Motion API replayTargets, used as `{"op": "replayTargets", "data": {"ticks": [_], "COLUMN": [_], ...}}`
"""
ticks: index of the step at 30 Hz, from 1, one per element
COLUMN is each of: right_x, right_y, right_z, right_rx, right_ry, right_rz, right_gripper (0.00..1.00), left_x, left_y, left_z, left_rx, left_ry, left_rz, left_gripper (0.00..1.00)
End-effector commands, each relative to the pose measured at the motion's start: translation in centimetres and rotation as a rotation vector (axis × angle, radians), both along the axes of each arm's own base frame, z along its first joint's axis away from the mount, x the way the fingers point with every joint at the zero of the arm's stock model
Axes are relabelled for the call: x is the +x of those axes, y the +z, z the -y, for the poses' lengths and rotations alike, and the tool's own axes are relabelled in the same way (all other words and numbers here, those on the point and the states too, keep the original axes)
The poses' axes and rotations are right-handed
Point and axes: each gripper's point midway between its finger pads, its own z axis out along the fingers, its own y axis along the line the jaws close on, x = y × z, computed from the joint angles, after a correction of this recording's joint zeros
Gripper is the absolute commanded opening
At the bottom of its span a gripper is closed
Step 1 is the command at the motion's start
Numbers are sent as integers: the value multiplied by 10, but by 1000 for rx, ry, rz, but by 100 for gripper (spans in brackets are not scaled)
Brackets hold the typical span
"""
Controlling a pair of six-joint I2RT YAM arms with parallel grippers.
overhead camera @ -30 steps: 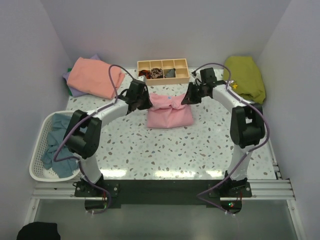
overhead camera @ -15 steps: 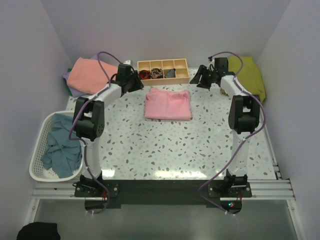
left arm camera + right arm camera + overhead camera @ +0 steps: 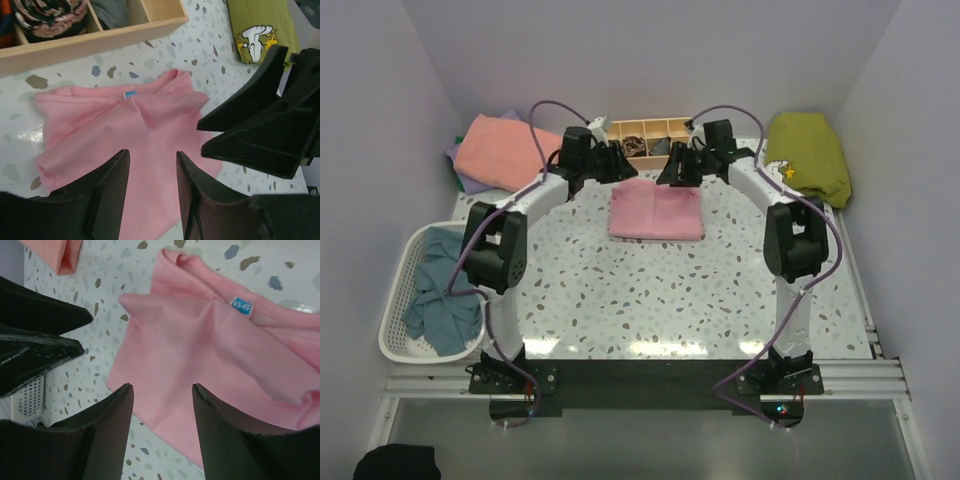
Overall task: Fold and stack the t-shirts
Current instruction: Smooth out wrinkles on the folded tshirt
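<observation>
A light pink t-shirt (image 3: 656,212) lies folded into a rectangle on the table's middle, its blue neck label (image 3: 130,94) showing at the far edge. My left gripper (image 3: 617,166) hovers over the shirt's far left corner, open, with nothing between its fingers (image 3: 152,152). Facing it, my right gripper (image 3: 670,173) hangs over the far right corner, also open and empty (image 3: 162,386). A salmon-coral t-shirt (image 3: 507,153) lies folded on a lavender one (image 3: 461,172) at the back left. Teal-blue t-shirts (image 3: 440,292) sit crumpled in the basket.
A compartmented wooden tray (image 3: 646,128) with small dark items stands just behind both grippers. An olive-green shirt (image 3: 810,156) with a cartoon dog print lies at the back right. The white laundry basket (image 3: 392,300) stands at the left edge. Walls close in on three sides.
Both grippers let go of the pink shirt's far corners and opened. They swung outward, then came back over its far edge. The bunched shirt now lies flat.
</observation>
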Motion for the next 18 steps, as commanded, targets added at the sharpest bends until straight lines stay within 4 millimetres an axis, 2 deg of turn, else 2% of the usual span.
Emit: {"op": "replayTargets", "data": {"ticks": [1, 2, 4, 5, 7, 8, 10, 11, 12, 13, 14, 15, 18], "right_x": [2, 4, 10, 12, 20, 23, 32, 37, 43, 50, 55, 60, 76], "right_y": [-16, -21, -38, -42, -49, -62, -68, -76, -78, -82, -85, -86, -88], "right_z": [-7, -5, -3, -3, 2, 7, 14, 21, 26, 35, 46, 53, 80], "right_rx": [-7, -24, -50, -58, -100, -122, -159, -172, -188, -227, -246, -259, -295], "right_ry": [10, 10, -2, 3, -23, -26, -59, -77, -95, -130, -149, -168, -226], "right_rz": [-12, -16, -42, -45, -46, -62, -56, -59, -42, -31, -28, -13, 3], "right_gripper": [54, 54, 53, 53, 53, 53, 53, 53, 52, 52, 52, 53, 53], "left_x": [-6, -3, 3, 6, 13, 15, 23, 25, 28, 35, 39, 45, 63], "left_y": [-11, -21, -28, -40, -49, -67, -75, -92, -98, -98, -108, -110, -105], "left_z": [19, 19, 22, 23, 25, 25, 28, 28, 26, 26, 23, 17, 1], "left_rx": [-69, -67, -69, -62, -57, -47, -40, -27, -19, -9, 10, 24, 80], "left_ry": [-84, -82, -86, -86, -91, -97, -104, -106, -100, -100, -83, -67, -22], "left_rz": [-2, -10, -9, -18, -15, -39, -33, -54, -59, -38, -43, -37, 31], "left_gripper": [47, 47, 47, 47, 47, 47, 47, 47, 47, 47, 46, 46, 46]}}
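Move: The folded pink t-shirt lies beneath both my raised hands, some 12 cm down. Its middle is about 5 cm back and 7 cm right of my left hand, and some 3 cm back and 2 cm left of my right. The wooden box stands roughly 11 cm ahead and 5 cm right of my left hand, 12 cm ahead and 4 cm left of my right. After drawing in a little towards each other, my two hands drop together onto the far part of the folded t-shirt, left about 11 cm, right about 9 cm. I then press the partly open fingers on the cloth and push it forward towards the wooden box by a few centimetres, my right hand sweeping some 5 cm back out to the right as it goes. ##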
